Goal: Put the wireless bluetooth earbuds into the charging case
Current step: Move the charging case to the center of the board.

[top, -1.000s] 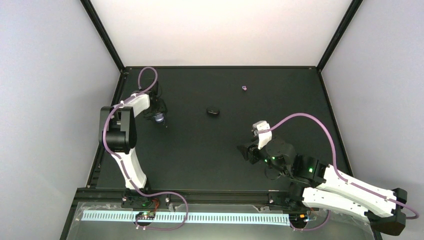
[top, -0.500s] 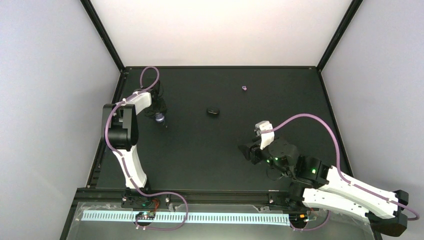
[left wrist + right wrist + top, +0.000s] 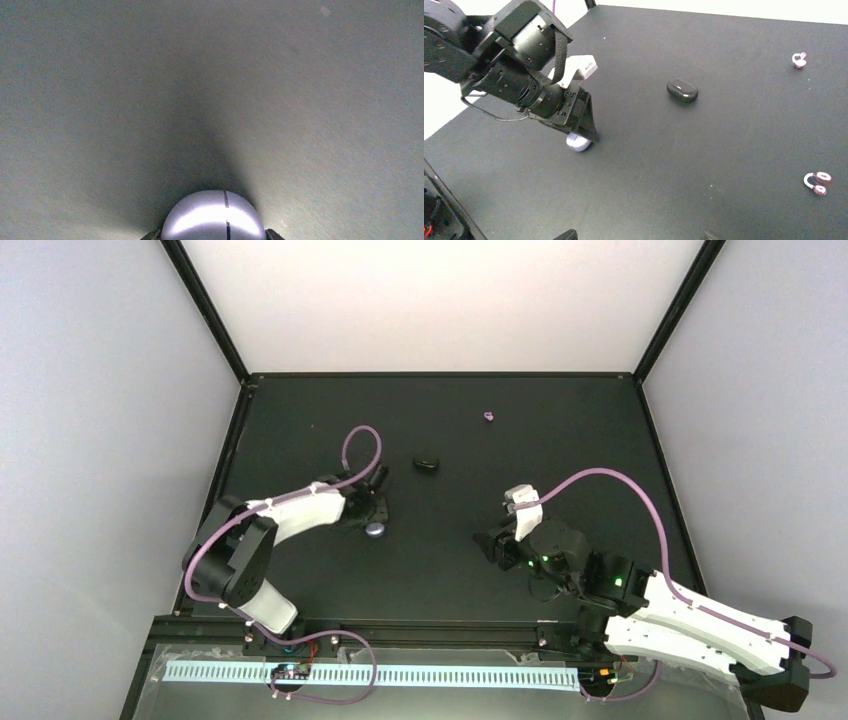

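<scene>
The charging case, a closed pale lavender pebble with a seam, is gripped in my left gripper, low over the table left of centre. In the left wrist view the case fills the gap between the two finger tips. From above, the case shows under the left gripper. One purple earbud lies far back; it also shows in the right wrist view as the earbud. A second pinkish earbud lies at the right. My right gripper is open and empty, facing the left arm.
A glossy black pebble-shaped thing lies on the black table between the left gripper and the far earbud. Black frame rails edge the table. White walls stand all around.
The left gripper closed on the case at the far left, then swung right and nearer with it toward the table's middle. The right arm has barely moved.
</scene>
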Action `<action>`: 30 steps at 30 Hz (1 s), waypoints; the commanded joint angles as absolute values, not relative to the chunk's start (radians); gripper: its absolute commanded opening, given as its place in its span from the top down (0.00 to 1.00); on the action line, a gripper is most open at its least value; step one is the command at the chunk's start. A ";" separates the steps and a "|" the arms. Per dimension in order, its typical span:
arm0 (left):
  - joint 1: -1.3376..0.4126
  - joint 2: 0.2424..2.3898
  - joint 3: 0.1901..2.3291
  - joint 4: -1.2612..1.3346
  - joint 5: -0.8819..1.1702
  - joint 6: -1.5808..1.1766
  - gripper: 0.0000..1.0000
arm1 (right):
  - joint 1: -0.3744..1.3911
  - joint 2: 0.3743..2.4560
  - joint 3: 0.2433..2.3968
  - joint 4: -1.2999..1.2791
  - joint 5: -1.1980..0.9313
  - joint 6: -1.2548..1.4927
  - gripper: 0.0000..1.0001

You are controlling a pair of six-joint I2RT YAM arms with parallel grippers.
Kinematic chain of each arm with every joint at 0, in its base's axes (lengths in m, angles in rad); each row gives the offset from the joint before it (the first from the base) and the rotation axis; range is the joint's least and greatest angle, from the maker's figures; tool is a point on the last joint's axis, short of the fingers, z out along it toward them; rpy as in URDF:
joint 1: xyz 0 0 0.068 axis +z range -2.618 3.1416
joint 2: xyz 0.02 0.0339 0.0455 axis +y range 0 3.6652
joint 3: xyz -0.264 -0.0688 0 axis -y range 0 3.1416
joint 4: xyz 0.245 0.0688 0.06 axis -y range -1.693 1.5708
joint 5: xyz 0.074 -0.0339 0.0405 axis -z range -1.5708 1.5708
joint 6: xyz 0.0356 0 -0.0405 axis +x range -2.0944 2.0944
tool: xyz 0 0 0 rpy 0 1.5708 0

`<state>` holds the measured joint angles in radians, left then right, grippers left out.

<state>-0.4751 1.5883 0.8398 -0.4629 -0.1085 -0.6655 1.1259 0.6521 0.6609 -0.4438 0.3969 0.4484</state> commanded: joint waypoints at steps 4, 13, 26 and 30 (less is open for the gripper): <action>-0.702 1.638 0.832 -0.428 -0.117 -1.043 0.55 | 1.123 0.665 0.638 -0.418 0.386 0.456 0.36; -0.766 1.678 0.980 -0.522 -0.190 -1.104 0.18 | 1.122 0.649 0.630 -0.453 0.396 0.485 0.36; -0.694 0.899 0.835 -0.568 -0.446 -0.682 0.01 | 1.119 1.000 0.710 -0.277 0.268 0.467 0.36; -0.694 0.669 0.818 -0.450 -0.431 -0.461 0.01 | 1.116 1.253 0.798 -0.183 0.180 0.479 0.36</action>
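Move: The purple charging case is already pinched in the left hand, low over the board; the clear spot near the board's center where it is to go lies about 9 cm to that hand's right and 2 cm back. The black case stands some 16 cm ahead and 13 cm right of the hand, and the nearer pink earbud about 10 cm ahead and 37 cm right. From the right hand the charging case lies roughly 27 cm left, 13 cm ahead and 21 cm below. The charging case, still pinched at the start, is taken about 9 cm right and slightly back, nearly level just over the board; then the left fingers open wide and let go. The emptied hand climbs some 23 cm, swinging back left, its fingers tipping up and forward by about 40 degrees. Late on, the open right hand sinks and moves left towards the case. ##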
